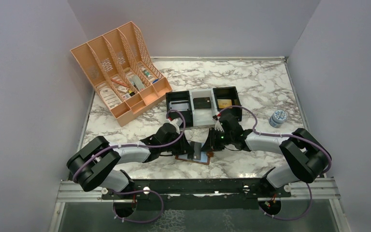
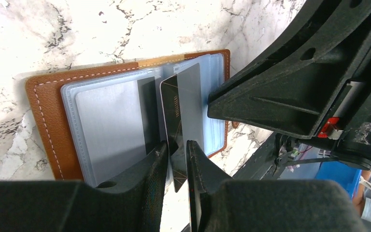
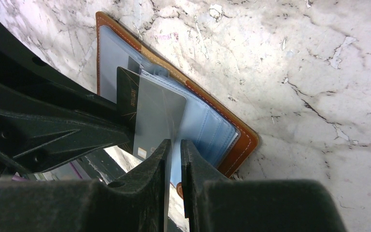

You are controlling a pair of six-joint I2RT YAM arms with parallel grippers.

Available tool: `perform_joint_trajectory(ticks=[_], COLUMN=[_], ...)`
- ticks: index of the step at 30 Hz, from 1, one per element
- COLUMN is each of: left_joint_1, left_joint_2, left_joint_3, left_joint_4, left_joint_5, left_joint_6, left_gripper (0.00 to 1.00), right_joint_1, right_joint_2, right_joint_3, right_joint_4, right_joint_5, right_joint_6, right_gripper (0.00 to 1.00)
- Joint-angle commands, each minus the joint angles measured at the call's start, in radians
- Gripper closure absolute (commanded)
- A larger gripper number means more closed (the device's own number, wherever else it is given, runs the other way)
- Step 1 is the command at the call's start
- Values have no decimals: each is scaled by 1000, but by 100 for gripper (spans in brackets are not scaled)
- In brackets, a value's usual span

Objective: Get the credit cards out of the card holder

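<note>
The brown card holder (image 1: 204,160) lies spread open on the marble between both arms, pale blue pockets up (image 2: 48,111) (image 3: 241,140). A dark credit card (image 2: 171,111) with gold lines sticks up out of its middle, next to a grey credit card (image 2: 191,96) in a clear sleeve. My left gripper (image 2: 177,144) is open a little; the dark card's lower edge stands in the gap, against the left finger. My right gripper (image 3: 175,142) is open a little around the raised sleeve with the grey card (image 3: 157,116). The dark card (image 3: 125,92) shows behind it.
Behind the wallet stands a row of black and white trays (image 1: 192,112), with a dark card and a gold one inside. A peach file organiser (image 1: 121,72) sits at the back left, and a small round jar (image 1: 278,118) at the right. Grey walls close in the table.
</note>
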Motion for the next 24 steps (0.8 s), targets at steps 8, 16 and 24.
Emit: perform_joint_trajectory(ticks=[8, 16, 24], left_joint_1=[1, 1, 1], left_joint_2=[23, -14, -39], left_joint_3=[-18, -45, -64], left_joint_4=[102, 101, 99], left_joint_5=[-20, -29, -33], left_joint_6=[-71, -72, -69], left_gripper=[87, 100, 100], right_joint_1=[2, 3, 3], right_joint_2=[37, 34, 16], right_joint_3=[-30, -25, -11], right_joint_4=[-51, -57, -64], right_joint_5=[104, 107, 103], right_joint_6=[-23, -24, -32], right_gripper=[85, 85, 85])
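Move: Just ahead of the left fingertips, which stand open around its near edge, the black credit card's middle lies about 2 cm forward, 2 cm right and 1 cm lower. The open card holder is centred some 2 cm to that hand's right, about level with it fore and aft, and 3 cm below. The white tray stands some 20 cm ahead and 5 cm right, its black neighbour 19 cm ahead and 5 cm left. From the right hand the card is about 5 cm left, level fore and aft, 1 cm up. Easing about half a centimetre to the right with a slight dip, the left hand shuts its slightly open fingers on the protruding card edge. Still pinching, it lifts a little under 1 cm and creeps back left, the wrist turning some 5 degrees. The right hand stays put on the holder's right page, fingers barely open. ##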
